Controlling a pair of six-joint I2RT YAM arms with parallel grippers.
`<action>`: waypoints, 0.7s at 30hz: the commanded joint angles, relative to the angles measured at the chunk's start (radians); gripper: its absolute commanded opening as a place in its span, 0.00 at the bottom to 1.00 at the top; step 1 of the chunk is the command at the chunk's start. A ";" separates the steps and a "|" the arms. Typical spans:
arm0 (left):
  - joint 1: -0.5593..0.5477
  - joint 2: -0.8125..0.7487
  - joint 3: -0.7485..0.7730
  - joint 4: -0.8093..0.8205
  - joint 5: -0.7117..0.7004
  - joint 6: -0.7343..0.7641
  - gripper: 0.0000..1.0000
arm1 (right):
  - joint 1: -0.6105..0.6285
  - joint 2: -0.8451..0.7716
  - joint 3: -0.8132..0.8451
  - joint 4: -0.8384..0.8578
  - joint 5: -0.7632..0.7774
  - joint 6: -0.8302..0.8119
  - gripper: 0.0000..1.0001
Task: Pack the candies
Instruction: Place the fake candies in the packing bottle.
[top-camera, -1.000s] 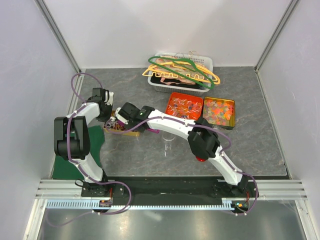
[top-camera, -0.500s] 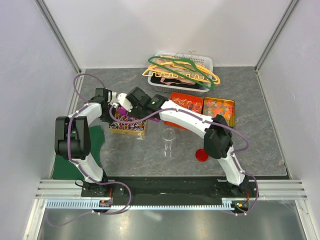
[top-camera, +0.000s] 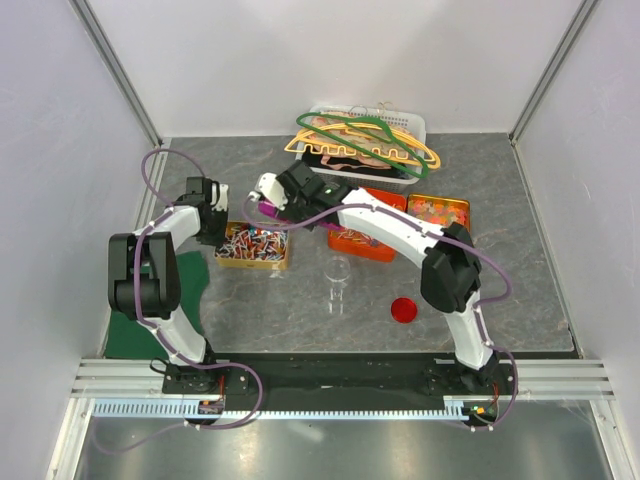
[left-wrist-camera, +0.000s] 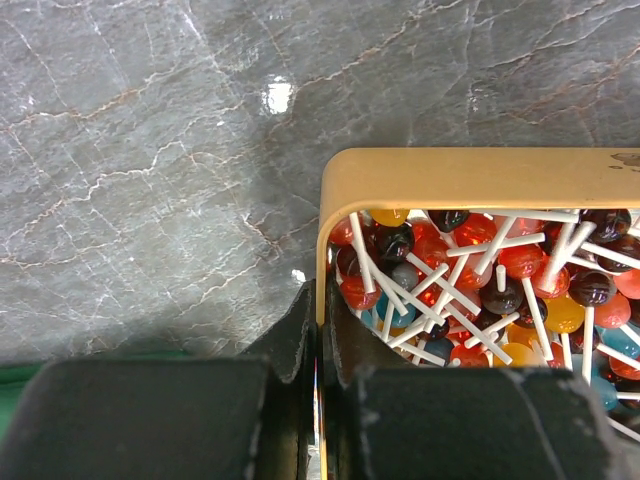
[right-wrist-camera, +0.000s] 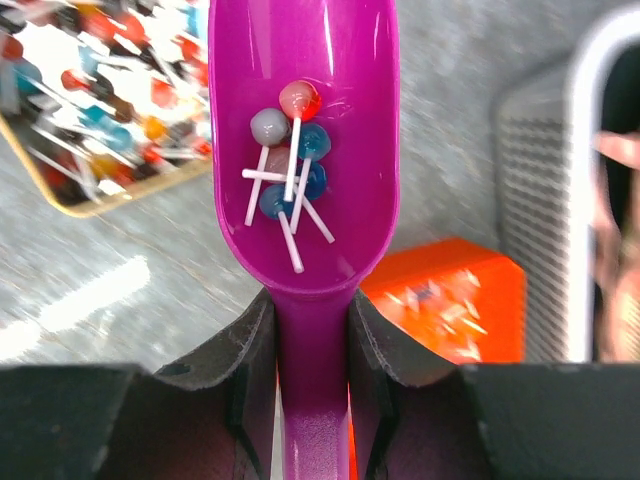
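My right gripper (right-wrist-camera: 310, 320) is shut on the handle of a purple scoop (right-wrist-camera: 300, 130) that holds several lollipops (right-wrist-camera: 290, 165). In the top view this gripper (top-camera: 285, 197) hovers between the yellow lollipop tray (top-camera: 250, 266) and the orange tray (top-camera: 355, 243). The orange tray holds small wrapped candies (right-wrist-camera: 455, 305), blurred in the right wrist view. My left gripper (left-wrist-camera: 320, 300) is shut on the yellow tray's rim (left-wrist-camera: 450, 165), beside the lollipops (left-wrist-camera: 480, 270). The empty glass jar (top-camera: 338, 280) stands upright in front of the trays.
A red lid (top-camera: 404, 310) lies right of the jar. A second yellow tray of orange sweets (top-camera: 440, 215) sits right of the orange tray. A white basket of coat hangers (top-camera: 365, 145) stands at the back. A green mat (top-camera: 190, 280) lies at the left.
My right arm has lifted the scoop out of the lollipop tray and swung it back and right, uncovering that tray. My left gripper has kept its hold on the rim.
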 joint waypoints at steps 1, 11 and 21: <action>0.005 -0.034 0.005 0.034 0.043 -0.036 0.02 | -0.078 -0.173 -0.049 -0.035 -0.053 -0.095 0.00; 0.010 -0.014 0.008 0.034 0.050 -0.035 0.02 | -0.179 -0.429 -0.240 -0.201 -0.190 -0.279 0.00; 0.018 -0.020 0.008 0.040 0.043 -0.019 0.02 | -0.195 -0.636 -0.390 -0.350 -0.333 -0.385 0.00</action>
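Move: The packing bottle, tall and clear, stands about 9 cm to the right of my right hand and 14 cm back, its middle some 8 cm lower. The lollipop tray lies about 12 cm left and 1 cm back. The orange box is about 16 cm right and 3 cm farther out, the red lid about 25 cm right and 17 cm back; these three are about 14 cm lower. From my left hand the bottle is about 30 cm right and 14 cm back. I carry the loaded purple scoop away from the lollipop tray towards the packing bottle: my right hand swings about 15 cm right while climbing some 8 cm, then draws back and begins to sink a little, turning slightly counter-clockwise. My right fingers keep their hold on the scoop's handle with the bowl level; my left hand stays put, still pinching the tray's left wall. ##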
